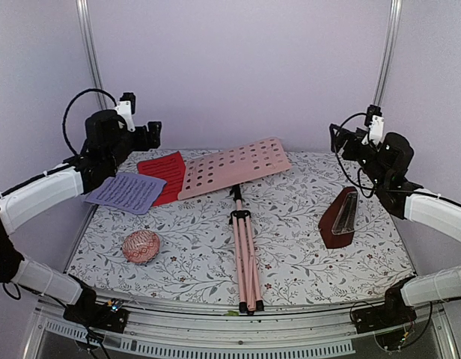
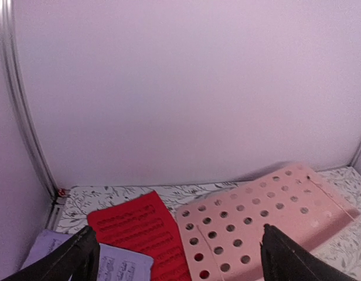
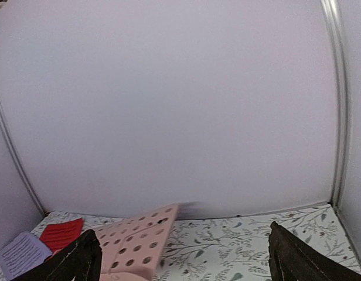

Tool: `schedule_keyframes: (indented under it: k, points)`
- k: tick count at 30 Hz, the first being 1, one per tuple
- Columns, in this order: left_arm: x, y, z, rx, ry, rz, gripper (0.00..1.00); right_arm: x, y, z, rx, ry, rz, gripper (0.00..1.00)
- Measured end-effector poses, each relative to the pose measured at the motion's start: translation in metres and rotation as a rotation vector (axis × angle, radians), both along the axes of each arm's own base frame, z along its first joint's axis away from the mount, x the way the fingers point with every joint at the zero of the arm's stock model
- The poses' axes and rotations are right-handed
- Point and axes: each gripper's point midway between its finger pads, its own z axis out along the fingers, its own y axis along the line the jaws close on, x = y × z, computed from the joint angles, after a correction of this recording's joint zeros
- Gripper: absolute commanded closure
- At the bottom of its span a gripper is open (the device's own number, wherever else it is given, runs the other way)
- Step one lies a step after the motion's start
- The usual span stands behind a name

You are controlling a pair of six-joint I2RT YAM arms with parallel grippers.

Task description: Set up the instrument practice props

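The pink music stand (image 1: 243, 247) lies flat on the table, legs folded toward the front edge. Its perforated desk (image 1: 234, 166) (image 2: 256, 216) (image 3: 133, 241) rests tilted at the back. A red sheet-music page (image 1: 165, 173) (image 2: 139, 231) (image 3: 61, 233) lies left of the desk, and a lavender page (image 1: 127, 191) (image 2: 87, 262) (image 3: 21, 253) overlaps it. The dark red-brown metronome (image 1: 340, 218) stands at the right. My left gripper (image 1: 153, 134) (image 2: 177, 257) hangs open high above the pages. My right gripper (image 1: 341, 142) (image 3: 183, 260) hangs open high above the metronome. Neither holds anything.
A pink patterned ball (image 1: 141, 246) sits at the front left of the floral tablecloth (image 1: 290, 247). Pale walls with metal corner posts (image 1: 91, 52) close in the back and sides.
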Motion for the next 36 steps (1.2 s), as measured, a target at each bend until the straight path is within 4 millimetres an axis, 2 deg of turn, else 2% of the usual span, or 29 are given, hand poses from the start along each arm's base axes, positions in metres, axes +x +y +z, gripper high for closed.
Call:
schedule_keyframes:
  k: [2, 4, 6, 9, 12, 13, 16, 18, 22, 25, 28, 30, 32, 36]
  points:
    - [-0.009, -0.028, -0.003, -0.015, 0.061, -0.086, 0.04, -0.009, 0.041, 0.012, -0.001, 0.027, 0.092, 0.01]
    - [-0.016, -0.043, -0.01, -0.033, 0.12, -0.136, 0.04, -0.017, 0.071, 0.022, -0.013, 0.055, 0.163, 0.01]
    - [-0.022, -0.051, -0.02, -0.063, 0.18, -0.159, 0.04, -0.021, 0.089, 0.032, -0.023, 0.076, 0.204, 0.01]
    - [-0.028, -0.053, -0.036, -0.085, 0.256, -0.167, 0.04, -0.02, 0.086, 0.036, -0.007, 0.115, 0.182, 0.01]
    - [-0.034, -0.062, -0.047, -0.084, 0.324, -0.188, 0.04, -0.018, 0.078, 0.018, 0.01, 0.197, 0.136, 0.01]
    - [-0.035, -0.069, -0.047, -0.083, 0.336, -0.198, 0.04, -0.019, 0.077, 0.014, 0.016, 0.218, 0.134, 0.01]
    - [-0.045, -0.114, -0.055, -0.096, 0.382, -0.275, 0.05, -0.025, 0.082, 0.002, 0.032, 0.274, 0.173, 0.01]
    - [-0.058, -0.147, -0.078, -0.112, 0.45, -0.321, 0.06, -0.029, 0.087, 0.0, 0.048, 0.294, 0.213, 0.01]
    - [-0.081, -0.198, -0.144, -0.122, 0.612, -0.338, 0.05, -0.038, 0.102, -0.008, 0.075, 0.348, 0.308, 0.01]
    - [-0.098, -0.225, -0.2, -0.125, 0.731, -0.303, 0.05, -0.048, 0.119, -0.016, 0.079, 0.401, 0.364, 0.01]
    - [-0.108, -0.242, -0.236, -0.119, 0.804, -0.267, 0.04, -0.06, 0.143, -0.022, 0.069, 0.44, 0.427, 0.01]
    - [-0.109, -0.256, -0.248, -0.123, 0.824, -0.252, 0.04, -0.071, 0.155, -0.029, 0.061, 0.473, 0.462, 0.01]
    - [-0.107, -0.271, -0.253, -0.134, 0.829, -0.251, 0.04, -0.077, 0.161, -0.034, 0.053, 0.495, 0.48, 0.01]
    - [-0.103, -0.302, -0.263, -0.129, 0.824, -0.247, 0.04, -0.078, 0.16, -0.039, 0.045, 0.512, 0.467, 0.01]
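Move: The stand's black tripod collar lies about 25 cm to the left hand's right, roughly 7 cm back and 31 cm below. From that hand, the pink perforated plate is about 25 cm right, 9 cm ahead and 26 cm down; the red folder is straight right-left level, 8 cm ahead and 33 cm down. From the right hand, the collar is some 26 cm left, 4 cm back and 31 cm down. Open left hand sweeps 30 cm right and down, tipping towards tripod collar; right hand goes 15 cm left. ##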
